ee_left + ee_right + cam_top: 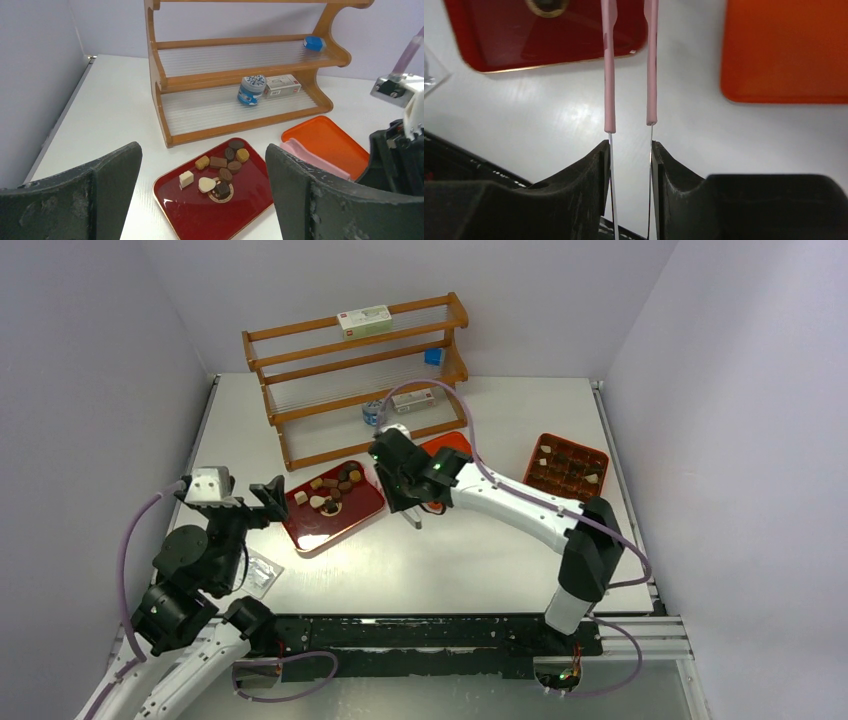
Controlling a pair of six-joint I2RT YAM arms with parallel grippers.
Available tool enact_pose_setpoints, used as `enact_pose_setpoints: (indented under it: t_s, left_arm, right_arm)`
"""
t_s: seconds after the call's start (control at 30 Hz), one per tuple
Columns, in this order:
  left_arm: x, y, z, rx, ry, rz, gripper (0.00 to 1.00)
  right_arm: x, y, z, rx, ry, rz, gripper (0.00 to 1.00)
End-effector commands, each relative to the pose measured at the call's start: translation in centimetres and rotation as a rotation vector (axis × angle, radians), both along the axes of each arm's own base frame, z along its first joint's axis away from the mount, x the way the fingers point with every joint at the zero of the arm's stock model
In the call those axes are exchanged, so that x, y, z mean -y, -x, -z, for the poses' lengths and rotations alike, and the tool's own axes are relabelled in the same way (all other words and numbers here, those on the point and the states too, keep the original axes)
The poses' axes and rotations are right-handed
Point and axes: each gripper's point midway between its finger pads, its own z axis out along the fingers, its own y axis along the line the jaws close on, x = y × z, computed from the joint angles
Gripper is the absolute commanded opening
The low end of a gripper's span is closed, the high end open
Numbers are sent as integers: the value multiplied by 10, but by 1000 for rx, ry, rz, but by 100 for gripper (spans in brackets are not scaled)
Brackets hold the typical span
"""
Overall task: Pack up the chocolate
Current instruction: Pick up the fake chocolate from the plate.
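Several pieces of chocolate (332,490) (225,167), dark, light brown and cream, lie on the far half of a dark red tray (335,525) (200,215). My left gripper (262,500) (202,147) stands open just left of that tray, nothing between its fingers. My right gripper (402,490) (630,145) hovers at the tray's right edge, shut on the pink tongs (609,75). The tongs' two arms stand slightly apart and reach over the bare table just right of the tray. Their tips run out of the right wrist view.
A brown compartment box (566,466) holding a few pieces sits at the right. An orange tray (450,443) (784,50) lies behind my right gripper. A wooden rack (360,370) (240,75) with small items stands at the back. A clear wrapper (262,573) lies near my left arm.
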Motion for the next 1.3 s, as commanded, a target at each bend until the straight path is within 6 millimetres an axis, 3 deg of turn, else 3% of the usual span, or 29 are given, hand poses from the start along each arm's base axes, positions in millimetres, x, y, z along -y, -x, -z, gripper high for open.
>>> enact_pose_setpoints:
  t_s: [0.0,0.3,0.57,1.27]
  left_arm:
    - [-16,8,-16,38,40,-62,98]
    - [-35,21,-27,112,106,-115,98]
    - [-44,29,-33,156,137,-131,98]
    - [-44,27,-32,154,125,-137,98]
  right_arm:
    - [-46,-2,-12,38,-86,-71,37]
    - [-91,16,15,-9,-23,-103,37]
    - [-113,27,31,-22,19,-121,38]
    - [-125,34,60,-29,187,-154,40]
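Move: The dark square chocolate on the red plate's gold emblem lies about 16 cm left of the right hand, 5 cm ahead and 14 cm below. From the same hand, the white heart-shaped chocolate is some 19 cm left and 6 cm ahead, the brown oval one about 15 cm left and 8 cm ahead, and the white square one roughly 22 cm left and 7 cm ahead. From the left hand, the dark chocolate is about 10 cm ahead, 6 cm right and 29 cm down. The right hand, still gripping the pink-tipped tongs with the prongs apart, sweeps about 12 cm left towards the dark square chocolate, easing back about 3 cm and sinking some 6 cm, the last part almost straight down; the wrist turns some 10 degrees counter-clockwise and its left side dips about as much, bringing the tongs over the plate's near rim with one prong to each side of the chocolate. The open, empty left hand backs out of the way, left, back and up by about 5 cm in all, tipping its fingers slightly upwards, then stays there. ##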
